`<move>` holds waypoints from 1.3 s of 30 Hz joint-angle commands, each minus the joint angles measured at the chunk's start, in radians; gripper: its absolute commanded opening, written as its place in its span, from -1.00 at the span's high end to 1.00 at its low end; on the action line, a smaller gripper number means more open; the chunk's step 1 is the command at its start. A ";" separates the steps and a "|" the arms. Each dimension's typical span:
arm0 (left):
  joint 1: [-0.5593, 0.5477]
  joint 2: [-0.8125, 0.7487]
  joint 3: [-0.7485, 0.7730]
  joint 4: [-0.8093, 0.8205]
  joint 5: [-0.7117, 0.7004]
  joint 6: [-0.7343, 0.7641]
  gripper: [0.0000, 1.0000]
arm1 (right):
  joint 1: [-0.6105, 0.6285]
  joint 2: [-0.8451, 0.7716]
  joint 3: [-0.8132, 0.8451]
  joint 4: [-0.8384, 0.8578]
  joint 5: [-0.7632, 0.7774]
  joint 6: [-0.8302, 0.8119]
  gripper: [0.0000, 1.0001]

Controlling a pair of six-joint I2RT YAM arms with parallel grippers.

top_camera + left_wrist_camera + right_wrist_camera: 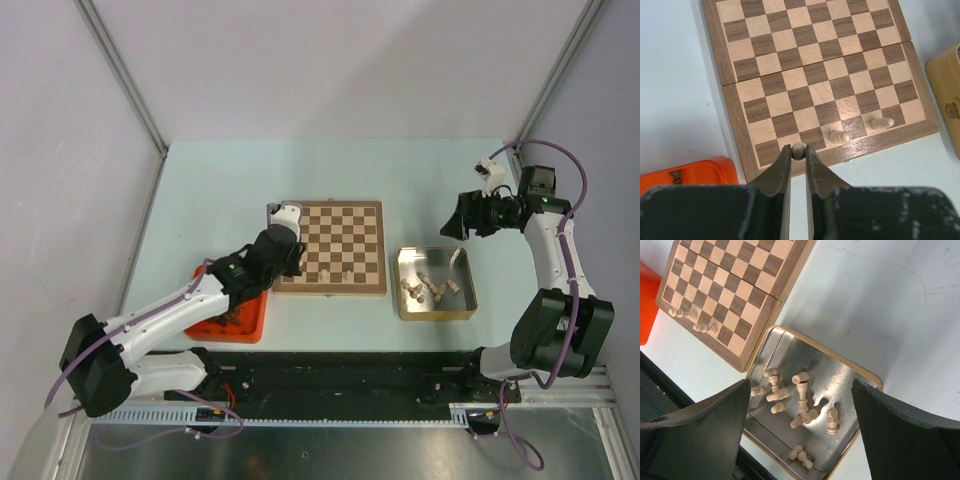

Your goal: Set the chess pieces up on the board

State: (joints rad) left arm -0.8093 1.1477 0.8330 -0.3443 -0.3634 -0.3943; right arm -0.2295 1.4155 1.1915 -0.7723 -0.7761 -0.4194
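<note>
The board lies in the middle of the table. Two pale chess pieces stand on its near row. My left gripper is shut on a small pale piece over the near row, close to the board's near left corner. That piece does not touch the board. My right gripper hangs open and holds nothing, above a gold tin that holds several pale pieces lying on their sides.
A red tray sits left of the board under my left arm, with a dark piece in it. The tin stands just right of the board. A black rail runs along the table's near edge.
</note>
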 commanded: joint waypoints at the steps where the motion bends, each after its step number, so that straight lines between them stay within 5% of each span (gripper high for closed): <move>1: 0.013 0.043 -0.017 0.148 0.001 0.002 0.89 | 0.004 -0.012 0.000 0.016 -0.014 -0.009 -0.75; 39: 0.013 0.230 -0.097 0.301 0.075 -0.083 0.83 | 0.010 0.002 -0.001 0.019 -0.002 -0.015 -0.76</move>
State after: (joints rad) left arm -0.8017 1.3632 0.7349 -0.0872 -0.3042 -0.4526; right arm -0.2256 1.4155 1.1912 -0.7719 -0.7750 -0.4210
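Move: The left gripper holds a light chess piece. The third square of the near row, where it seems bound, is about 4 cm to its right, level with it fore and aft and some 12 cm below. On that row, the nearer standing piece is roughly 7 cm right of the gripper and the farther one about 13 cm. The orange tray lies some 17 cm left and 7 cm back. From the right hand, that square is about 32 cm left and 8 cm back. Lower the left gripper about 7 cm towards the near row of the board, easing some 3 cm to the right as it sinks, to bring the held piece in beside the nearer standing one. Edge forward a little at first, then slightly back, tipping the fingers about 5 degrees further down; keep the piece pinched. ##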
